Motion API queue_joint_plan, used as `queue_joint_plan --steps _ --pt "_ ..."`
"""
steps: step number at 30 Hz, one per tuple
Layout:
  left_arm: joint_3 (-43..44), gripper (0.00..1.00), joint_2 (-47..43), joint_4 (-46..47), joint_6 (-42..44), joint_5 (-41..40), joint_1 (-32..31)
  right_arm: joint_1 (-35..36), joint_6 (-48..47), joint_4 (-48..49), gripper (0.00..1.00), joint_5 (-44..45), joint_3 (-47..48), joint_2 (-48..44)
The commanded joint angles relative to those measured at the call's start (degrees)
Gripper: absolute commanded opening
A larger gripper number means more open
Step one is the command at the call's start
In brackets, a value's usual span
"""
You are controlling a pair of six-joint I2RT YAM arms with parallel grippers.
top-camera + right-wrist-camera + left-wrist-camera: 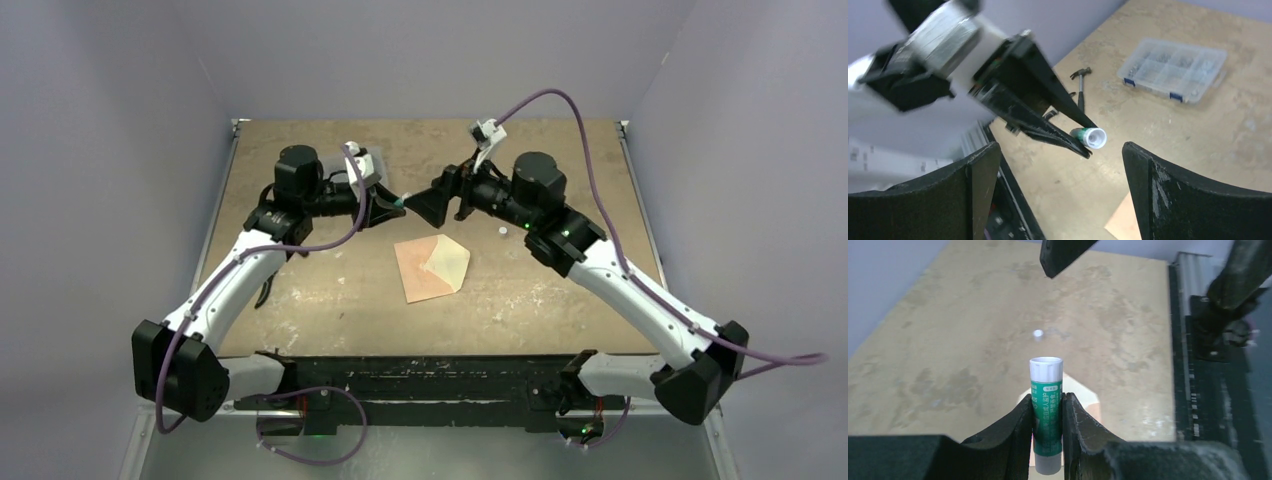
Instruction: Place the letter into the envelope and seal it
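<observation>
The salmon envelope lies flat mid-table, its pointed flap open and the cream inner face showing. No separate letter shows; it is hidden or out of view. My left gripper hovers above the table behind the envelope, shut on a green glue stick whose white open end points at the right gripper. My right gripper faces it, a short gap away, open wide with nothing between its fingers. A small white cap lies on the table.
A clear plastic organizer box sits at the back left, partly behind the left arm. A hammer lies on the left side of the table. Grey walls close in on three sides.
</observation>
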Motion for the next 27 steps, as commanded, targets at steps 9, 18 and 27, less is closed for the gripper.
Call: queue_joint_plan --steps 9,18,27 --pt "2.82 0.0 2.66 -7.89 -0.55 25.4 0.08 -0.4 -29.95 -11.03 0.68 -21.22 2.43 0.85" --pt "3.38 0.0 1.47 -14.31 10.75 25.22 0.08 -0.37 -29.28 -12.23 0.07 -24.22 6.17 4.64" --pt "1.89 0.0 -1.02 -5.77 7.9 14.61 0.08 -0.37 -16.15 -7.01 0.0 -17.86 6.56 6.37"
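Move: The right gripper, wide open, has the white end of the glue stick about 4 cm ahead, 3 cm to its left and 5 cm below. The left gripper already holds the stick, that end some 2 cm ahead of it, 3 cm right and 3 cm up. The envelope lies on the table roughly 7 cm right and 1 cm ahead of the left hand, 26 cm down. The loose white cap is about 12 cm ahead and 17 cm right of the right hand, 34 cm below. Bring the right gripper down onto the glue stick's white end: draw it back about 4 cm, then lower it some 6 cm while yawing it counter-clockwise, and close its fingers to pinch that end. Meanwhile keep the stick gripped in the left hand and carry it back about 7 cm, turning clockwise some 20 degrees. ##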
